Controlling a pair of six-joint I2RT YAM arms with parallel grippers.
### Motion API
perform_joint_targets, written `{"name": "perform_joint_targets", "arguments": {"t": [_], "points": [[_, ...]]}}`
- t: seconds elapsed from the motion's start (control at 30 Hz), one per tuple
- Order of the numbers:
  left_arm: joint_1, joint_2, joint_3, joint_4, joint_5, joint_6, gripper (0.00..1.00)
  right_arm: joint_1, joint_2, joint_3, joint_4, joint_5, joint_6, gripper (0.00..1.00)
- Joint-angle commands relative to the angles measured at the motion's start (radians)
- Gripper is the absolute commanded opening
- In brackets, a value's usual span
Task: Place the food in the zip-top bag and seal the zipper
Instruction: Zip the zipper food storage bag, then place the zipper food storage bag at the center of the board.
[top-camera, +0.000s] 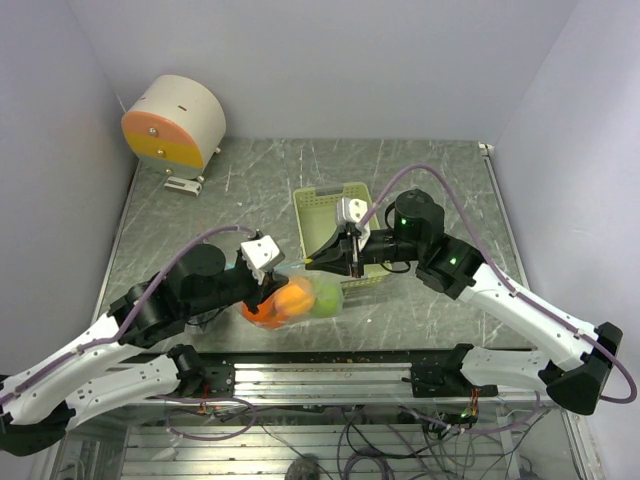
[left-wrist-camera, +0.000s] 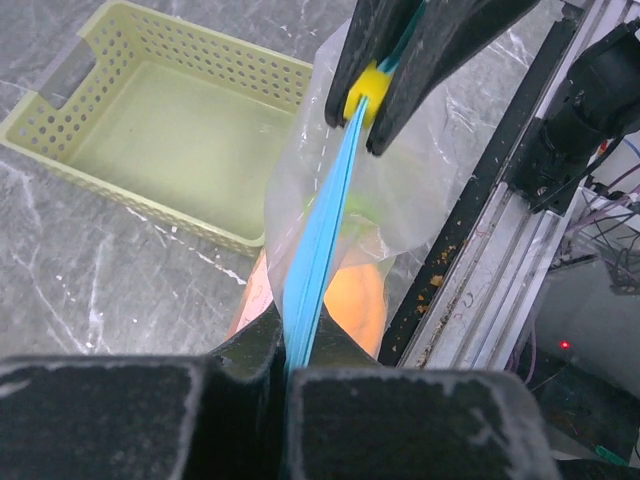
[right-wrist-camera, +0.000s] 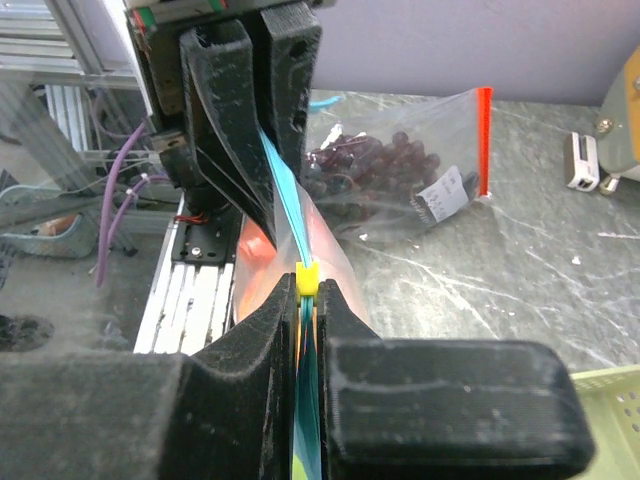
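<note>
The clear zip-top bag (top-camera: 300, 300) hangs between my two grippers over the table's near edge. Inside it are a round orange fruit (top-camera: 290, 300) and a green piece (top-camera: 325, 297). My left gripper (left-wrist-camera: 290, 335) is shut on the teal zipper (left-wrist-camera: 320, 230) at one end. My right gripper (right-wrist-camera: 307, 290) is shut on the same zipper (right-wrist-camera: 285, 190), pinching it at a small yellow slider (right-wrist-camera: 307, 277). The strip runs taut and straight between both. Dark purple grapes (right-wrist-camera: 375, 160) lie in clear plastic with a red edge (right-wrist-camera: 484, 140) on the table beyond.
The pale yellow-green basket (top-camera: 335, 205) stands behind the bag and shows nothing inside (left-wrist-camera: 170, 130). A round cream and orange device (top-camera: 175, 125) sits at the back left. The metal rail (top-camera: 330, 365) runs along the near edge, right under the bag.
</note>
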Motion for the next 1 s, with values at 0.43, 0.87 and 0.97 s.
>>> {"name": "perform_joint_targets", "arguments": {"t": [0.43, 0.87, 0.97], "points": [[0.003, -0.178, 0.063, -0.159, -0.215, -0.017, 0.07, -0.023, -0.084, -0.051, -0.024, 0.288, -0.050, 0.00], [0.003, -0.110, -0.032, 0.048, -0.416, -0.087, 0.07, -0.025, -0.083, 0.001, 0.105, 0.730, 0.241, 0.98], [0.003, -0.052, -0.057, 0.140, -0.550, -0.133, 0.07, -0.027, -0.053, 0.030, 0.055, 0.874, 0.309, 1.00]]}}
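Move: The yellow slider is already pinched in the right fingers. From the left hand, which grips the blue zipper strip, the slider lies about 8 cm to the right, 2 ahead and 5 higher. The bag hangs beneath: the orange is some 5 cm right of the left hand and 10 below. The green apple is about 3 cm back, 3 right and 12 below the right hand. The basket sits 18 cm ahead of the right hand, 7 right and 28 below. Pulling apart along the zipper, the left hand keeps its pinch on the blue strip and goes about 5 cm left, then some 3 cm forward, swinging counter-clockwise. The right hand holds the slider while easing forward and right, then opens wide, lets go, and withdraws forward and right over the basket, turning clockwise, about 10 cm in all. ##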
